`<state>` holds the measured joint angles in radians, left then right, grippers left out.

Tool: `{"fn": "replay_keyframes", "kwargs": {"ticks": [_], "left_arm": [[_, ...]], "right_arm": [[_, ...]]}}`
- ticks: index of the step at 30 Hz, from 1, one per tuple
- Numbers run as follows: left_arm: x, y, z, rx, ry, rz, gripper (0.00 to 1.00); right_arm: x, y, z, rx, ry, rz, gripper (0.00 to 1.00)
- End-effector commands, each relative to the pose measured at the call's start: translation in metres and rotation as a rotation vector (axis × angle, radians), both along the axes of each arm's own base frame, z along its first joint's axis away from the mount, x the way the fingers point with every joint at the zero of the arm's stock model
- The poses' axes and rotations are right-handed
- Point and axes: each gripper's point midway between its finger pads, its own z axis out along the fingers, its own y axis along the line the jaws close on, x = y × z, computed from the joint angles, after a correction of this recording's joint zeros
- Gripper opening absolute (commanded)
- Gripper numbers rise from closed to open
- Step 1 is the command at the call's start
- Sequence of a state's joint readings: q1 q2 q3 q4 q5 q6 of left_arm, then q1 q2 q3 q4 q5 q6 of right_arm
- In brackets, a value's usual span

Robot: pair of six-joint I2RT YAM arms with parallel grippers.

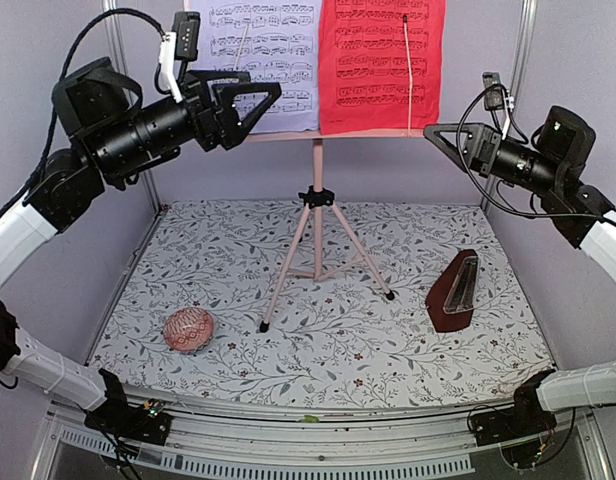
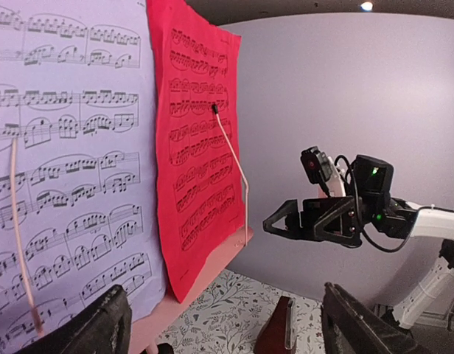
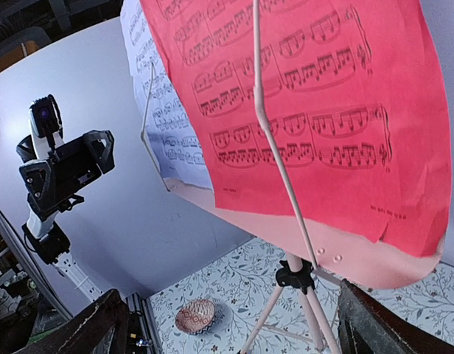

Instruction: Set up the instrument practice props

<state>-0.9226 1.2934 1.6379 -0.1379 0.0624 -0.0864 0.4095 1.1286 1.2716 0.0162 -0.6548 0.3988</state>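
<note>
The pink tripod music stand (image 1: pixel 316 215) stands at the back middle of the floral mat. On its desk a lavender sheet-music page (image 1: pixel 263 60) sits left of a red page (image 1: pixel 380 62), and a thin wire arm (image 1: pixel 409 70) lies over each. The dark red-brown metronome (image 1: pixel 455 292) stands upright on the mat at the right. My left gripper (image 1: pixel 256 105) hovers open in front of the lavender page (image 2: pixel 72 162), holding nothing. My right gripper (image 1: pixel 440 145) hovers open just right of the red page (image 3: pixel 301 96), also holding nothing. Both grippers stand apart from the pages.
A red patterned bowl (image 1: pixel 189 329) rests on the floral mat (image 1: pixel 408 250) at the front left. The stand's three legs spread across the mat's middle. Pale walls and metal posts (image 1: pixel 525 60) close in the back and sides.
</note>
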Motion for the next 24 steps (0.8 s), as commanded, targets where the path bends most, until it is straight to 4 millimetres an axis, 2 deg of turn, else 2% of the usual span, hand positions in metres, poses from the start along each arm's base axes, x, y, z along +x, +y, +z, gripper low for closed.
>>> {"fn": "replay_keyframes", "kwargs": {"ticks": [1, 5, 9, 12, 17, 22, 24], "left_arm": [[-0.018, 0.029, -0.011, -0.075, 0.022, 0.023, 0.9], [-0.019, 0.05, -0.049, -0.073, 0.102, 0.079, 0.91], [-0.014, 0.061, -0.109, -0.028, 0.219, 0.135, 0.92], [-0.006, 0.065, -0.155, 0.018, 0.309, 0.189, 0.92], [0.007, 0.055, -0.229, 0.09, 0.44, 0.227, 0.92], [0.033, 0.049, -0.313, 0.227, 0.582, 0.355, 0.93], [0.04, 0.044, -0.336, 0.262, 0.618, 0.381, 0.93]], "right_arm": [[0.0, 0.002, -0.041, -0.042, 0.064, -0.021, 0.99], [-0.005, 0.007, -0.086, -0.092, 0.129, -0.024, 0.99], [-0.003, 0.016, -0.138, -0.159, 0.225, -0.039, 0.99], [0.001, 0.025, -0.168, -0.207, 0.272, -0.057, 0.99], [0.012, 0.044, -0.212, -0.286, 0.343, -0.087, 0.99], [0.032, 0.052, -0.257, -0.345, 0.429, -0.135, 0.99], [0.038, 0.053, -0.272, -0.359, 0.461, -0.157, 0.99]]}}
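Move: The bowl lies about 6 cm ahead of the left hand, 23 cm to its left and 53 cm below; the stand's left foot is some 7 cm ahead, 5 cm left and 55 cm down. From the right hand, the metronome is about 8 cm ahead, 16 cm right and 42 cm below, with the stand's collar 21 cm ahead, 17 cm left and 24 cm down. Both open, empty hands drop beside the stand, left about 30 cm, right 25 cm, fingers tipping down. ##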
